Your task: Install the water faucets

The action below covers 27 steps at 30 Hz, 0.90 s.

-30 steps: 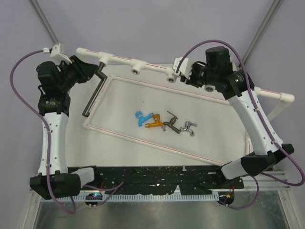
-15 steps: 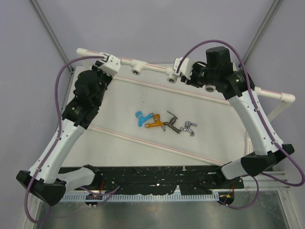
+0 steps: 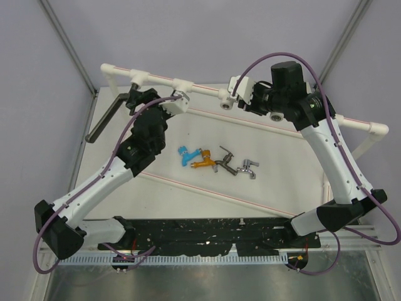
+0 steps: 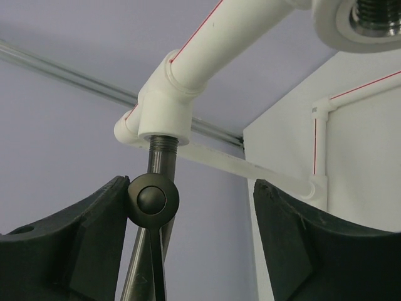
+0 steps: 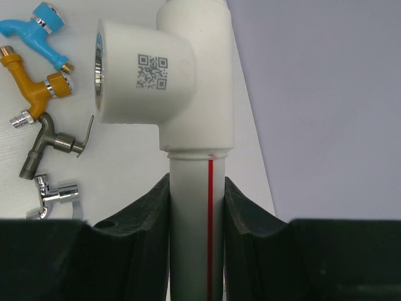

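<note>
The larger dark-grey faucet [image 3: 110,117] hangs screwed into the leftmost tee [image 4: 164,100] of the white pipe [image 3: 207,89], its long arm pointing down-left. My left gripper [image 4: 188,188] stands open round its round knob [image 4: 153,200]; the left finger [image 4: 94,232] touches the knob, the right finger is well clear. My right gripper [image 5: 197,207] is shut on the pipe [image 5: 194,219] just below a tee [image 5: 144,75]. On the mat lie the blue [image 3: 185,155], orange [image 3: 203,162], dark metal [image 3: 224,160] and chrome [image 3: 249,168] faucets.
More tees with brass-lined sockets [image 3: 224,103] sit along the pipe, one [image 3: 274,116] by the right wrist. Thin white frame rails [image 3: 213,194] cross the mat. A black base rail [image 3: 207,232] runs along the near edge.
My left arm has swung right along the pipe and its jaws have opened off the large faucet. The faucet's long arm now points out to the left. The right arm has not moved.
</note>
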### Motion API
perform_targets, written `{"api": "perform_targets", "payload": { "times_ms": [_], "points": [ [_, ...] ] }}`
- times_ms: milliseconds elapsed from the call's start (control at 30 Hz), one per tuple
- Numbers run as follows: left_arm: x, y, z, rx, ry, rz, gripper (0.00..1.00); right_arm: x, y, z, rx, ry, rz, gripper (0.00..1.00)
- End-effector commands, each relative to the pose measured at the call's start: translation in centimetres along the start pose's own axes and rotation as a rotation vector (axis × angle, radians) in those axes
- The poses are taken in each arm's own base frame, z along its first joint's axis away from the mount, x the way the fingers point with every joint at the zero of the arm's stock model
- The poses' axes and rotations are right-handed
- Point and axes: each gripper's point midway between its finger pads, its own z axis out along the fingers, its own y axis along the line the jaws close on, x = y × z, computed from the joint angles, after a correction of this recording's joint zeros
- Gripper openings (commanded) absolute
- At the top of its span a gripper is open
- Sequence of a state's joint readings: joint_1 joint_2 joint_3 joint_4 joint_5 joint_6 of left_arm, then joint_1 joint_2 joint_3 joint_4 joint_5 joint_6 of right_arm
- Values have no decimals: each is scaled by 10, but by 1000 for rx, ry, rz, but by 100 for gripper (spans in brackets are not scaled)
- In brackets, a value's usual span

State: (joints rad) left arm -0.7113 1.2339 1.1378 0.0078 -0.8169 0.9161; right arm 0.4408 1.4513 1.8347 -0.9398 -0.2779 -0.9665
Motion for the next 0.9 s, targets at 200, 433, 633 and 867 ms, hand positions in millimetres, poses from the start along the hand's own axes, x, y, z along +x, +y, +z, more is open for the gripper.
{"api": "perform_targets", "payload": {
  "times_ms": [200, 433, 633, 867],
  "points": [
    [5, -146, -43, 605, -93, 33, 89, -29, 31, 6, -136, -132, 22, 5],
    [-45, -113, -83, 716, -291, -286, 92, -28, 31, 5, -134, -132, 21, 5],
    [-69, -25, -89, 603, -367, -617, 98, -29, 30, 3, -130, -133, 21, 5],
    [-67, 50, -93, 557, -411, -1049, 100, -29, 31, 5, -132, -133, 23, 5]
  ]
}}
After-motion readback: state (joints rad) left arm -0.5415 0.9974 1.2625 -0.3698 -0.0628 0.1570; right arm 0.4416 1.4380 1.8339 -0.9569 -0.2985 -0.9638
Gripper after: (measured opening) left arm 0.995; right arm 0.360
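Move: The faucet's body, already screwed into the leftmost tee, stands between my left hand's loosened fingers, about 2 cm to the left and 1 cm ahead of their middle, with its long spout trailing back and left. The tee itself is some 4 cm ahead and 4 cm above. The next tee, still empty, lies about 12 cm to the right and 2 cm ahead, slightly higher. From my right hand, the faucet body is roughly 31 cm left and 3 cm ahead. My left hand lets the faucet go: I open my fingers fully and, slowly at first, draw back about 6 cm and some 6 cm to the right, rising around 3 cm, before edging back left. Meanwhile I roll the wrist back about 45 degrees, its left side dipping, and swing the fingers nearly 30 degrees clockwise. My right hand keeps its grip on the rack's top pipe. ##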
